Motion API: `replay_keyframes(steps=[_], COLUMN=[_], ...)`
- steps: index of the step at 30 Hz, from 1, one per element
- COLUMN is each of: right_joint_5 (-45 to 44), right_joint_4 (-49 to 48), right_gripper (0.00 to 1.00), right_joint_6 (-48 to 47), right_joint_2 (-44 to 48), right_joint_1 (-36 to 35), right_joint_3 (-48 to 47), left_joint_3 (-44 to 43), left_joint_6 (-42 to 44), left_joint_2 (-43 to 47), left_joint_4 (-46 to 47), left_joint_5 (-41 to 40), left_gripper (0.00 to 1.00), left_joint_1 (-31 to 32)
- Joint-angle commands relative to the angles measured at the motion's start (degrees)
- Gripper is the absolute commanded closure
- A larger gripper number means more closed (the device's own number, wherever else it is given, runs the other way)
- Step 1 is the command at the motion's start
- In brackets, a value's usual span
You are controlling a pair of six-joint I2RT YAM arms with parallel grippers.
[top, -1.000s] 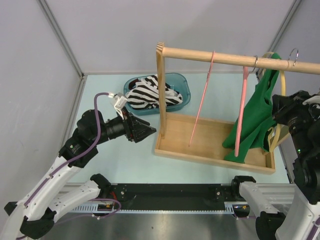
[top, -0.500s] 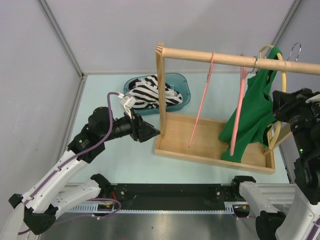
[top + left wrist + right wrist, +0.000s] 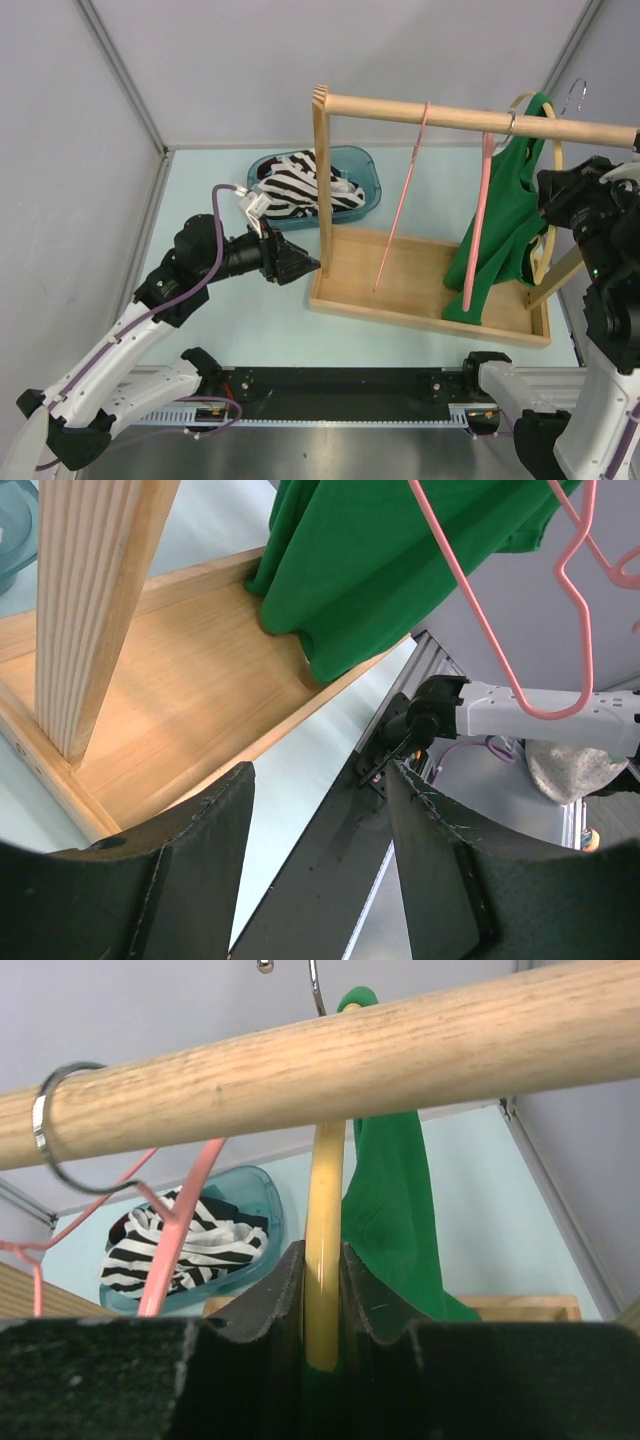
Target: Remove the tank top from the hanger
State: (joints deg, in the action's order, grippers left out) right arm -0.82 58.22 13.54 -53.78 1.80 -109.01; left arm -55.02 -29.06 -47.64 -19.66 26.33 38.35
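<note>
A green tank top [image 3: 505,225] hangs on a yellow hanger [image 3: 553,190] at the right end of the wooden rail [image 3: 470,118]. The hanger's metal hook rises above the rail. My right gripper [image 3: 548,205] is shut on the yellow hanger [image 3: 324,1240], with the green fabric [image 3: 392,1210] beside its fingers. My left gripper [image 3: 305,265] is open and empty, low by the rack's left post [image 3: 322,190], pointing right. In the left wrist view the tank top's hem [image 3: 380,570] drapes into the wooden base tray [image 3: 170,710].
Two pink hangers [image 3: 405,200] [image 3: 480,220] hang on the rail. A teal bin [image 3: 370,175] with striped black-and-white clothing [image 3: 295,185] stands behind the rack's left post. The wooden base tray [image 3: 400,300] lies under the rail.
My right gripper has shifted the yellow hanger slightly; its hook still stands above the rail and the tank top is at about the same height. My left gripper moved right toward the rack post, then held still.
</note>
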Motion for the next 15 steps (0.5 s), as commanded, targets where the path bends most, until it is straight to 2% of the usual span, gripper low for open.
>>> replay_keyframes(steps=[1,15], right_joint_5=[-0.94,-0.76], right_joint_4=[-6.80,-10.49], right_gripper=[1.00,1.00], right_joint_6=[-0.44,-5.45], right_joint_2=[-2.81,-11.07], right_joint_1=[-0.22,0.57], right_joint_3=[-2.96,-5.77], left_joint_3=[0.53,0.45], left_joint_6=[-0.30,0.40], left_joint_2=[1.14,1.93], left_joint_4=[1.38,0.15], left_joint_5=[1.01,0.57], left_gripper=[0.40,0.40], left_joint_1=[0.41,0.32])
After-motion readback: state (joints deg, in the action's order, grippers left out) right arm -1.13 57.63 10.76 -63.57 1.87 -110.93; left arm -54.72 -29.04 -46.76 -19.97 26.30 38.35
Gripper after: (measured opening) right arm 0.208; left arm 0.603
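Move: The right gripper still holds the yellow hanger, its hook already beyond the wooden rail, which crosses about 4 cm ahead of this hand and 4 cm above. The green tank top hangs from that hanger, its middle some 10 cm ahead, 2 cm left and 14 cm below; the nearer pink hanger is about 7 cm left, 3 cm ahead and 8 cm below. From the left hand, that stretch of rail lies roughly 37 cm right, 8 cm ahead and 23 cm above. Keep the right gripper closed on the yellow hanger and push it forward about 6 cm under the rail, sinking some 2 cm on the way, so that the hook travels farther beyond the rail. Let the fingertips tip down by about 5 to 10 degrees; the hand seems to bear on the rail as it goes. ##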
